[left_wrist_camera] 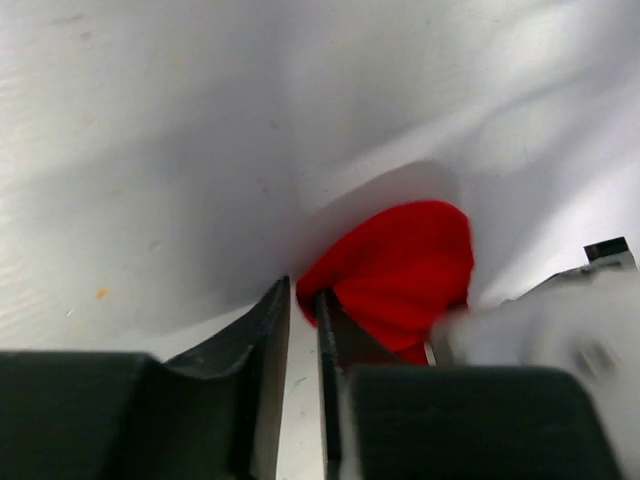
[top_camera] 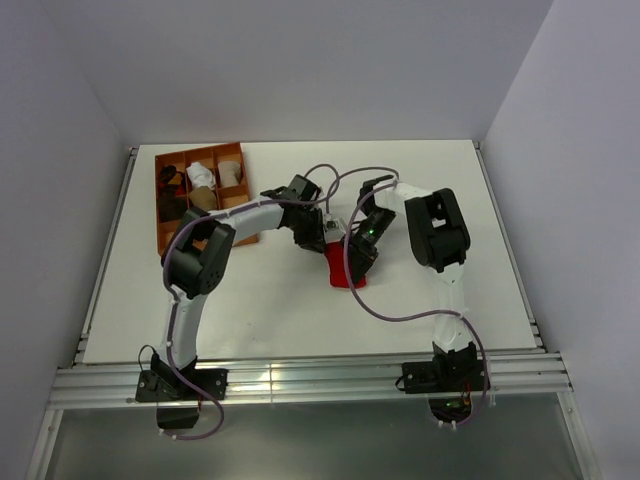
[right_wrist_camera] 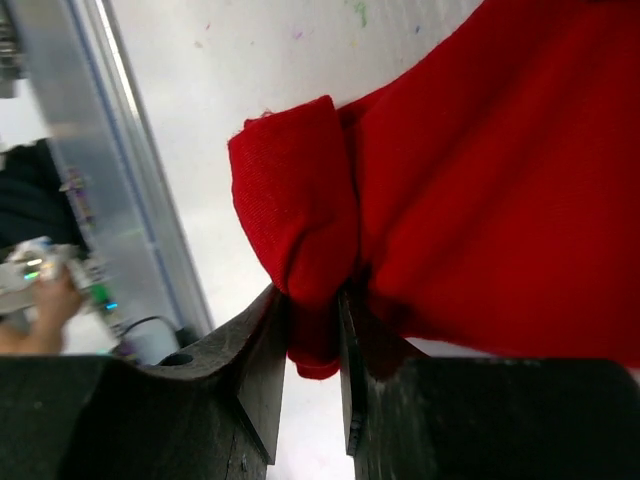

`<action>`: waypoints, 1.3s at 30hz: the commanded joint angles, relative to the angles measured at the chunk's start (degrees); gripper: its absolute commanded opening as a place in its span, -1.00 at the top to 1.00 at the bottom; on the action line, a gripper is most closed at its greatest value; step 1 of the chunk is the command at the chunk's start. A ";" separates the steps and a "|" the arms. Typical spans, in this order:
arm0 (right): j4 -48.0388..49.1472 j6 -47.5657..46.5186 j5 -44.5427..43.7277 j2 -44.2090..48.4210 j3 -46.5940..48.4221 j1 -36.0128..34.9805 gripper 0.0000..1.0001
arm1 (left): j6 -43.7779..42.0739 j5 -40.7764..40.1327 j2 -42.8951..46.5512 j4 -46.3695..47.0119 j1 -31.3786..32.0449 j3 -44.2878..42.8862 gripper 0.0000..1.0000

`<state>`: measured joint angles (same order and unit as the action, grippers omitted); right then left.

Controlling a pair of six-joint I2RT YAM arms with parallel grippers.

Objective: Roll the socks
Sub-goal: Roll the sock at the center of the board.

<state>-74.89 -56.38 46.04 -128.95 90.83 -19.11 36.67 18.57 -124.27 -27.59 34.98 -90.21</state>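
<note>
A red sock (top_camera: 340, 268) lies bunched on the white table between the two arms. My right gripper (right_wrist_camera: 313, 305) is shut on a fold of the red sock (right_wrist_camera: 480, 180), with fabric pinched between both fingers. My left gripper (left_wrist_camera: 303, 292) stands just beside the red sock (left_wrist_camera: 400, 270). Its jaws are a narrow gap apart, with a bit of the sock and bare table showing between them and the sock's edge touching the outside of the right finger. From above, the left gripper (top_camera: 322, 240) and right gripper (top_camera: 358, 262) meet over the sock. The sock's white figures do not show.
An orange compartment tray (top_camera: 163, 238) stands at the back left, holding white, tan and dark sock bundles. Light purple cables loop over the table's middle. An aluminium rail (top_camera: 300, 378) runs along the near edge. White walls enclose the back and sides.
</note>
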 commanded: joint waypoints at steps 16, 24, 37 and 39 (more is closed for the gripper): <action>-7.02 2.94 -7.11 -8.96 5.59 0.22 0.51 | -8.17 -11.82 23.37 29.76 10.97 25.52 0.20; -7.28 2.85 -7.02 -8.78 5.59 0.31 0.51 | -12.58 -0.37 17.84 35.24 12.65 25.70 0.26; -7.55 3.29 -7.11 -8.78 5.68 0.74 0.51 | -14.43 6.39 16.43 36.91 11.95 28.95 0.21; -7.55 3.38 -7.28 -8.60 5.68 0.83 0.51 | -14.43 6.66 17.47 37.08 11.25 30.53 0.18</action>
<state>-83.68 -51.64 45.50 -135.59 95.64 -18.83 23.57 21.96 -107.63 7.16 47.16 -61.34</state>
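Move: The red sock's folded near end, pinched in the right fingers, lies about 10 cm back and 8 cm to the right of the left hand, a couple of centimetres lower. The sock's far end is at the left fingertips, level and some 2 cm to the right. The wooden box stands about 28 cm left and 9 cm ahead of the left hand. For the right hand, the fold is right between its pads. Letting go of the red sock's far end, the left fingers open to about double their gap. The left hand slips out leftward, then lifts some 6 cm and swings back and right over the sock, turning clockwise, before sinking open beside the fold. The right hand keeps its pinch on the fold, drawing it back a centimetre or two with a slight tilt, then holds. ##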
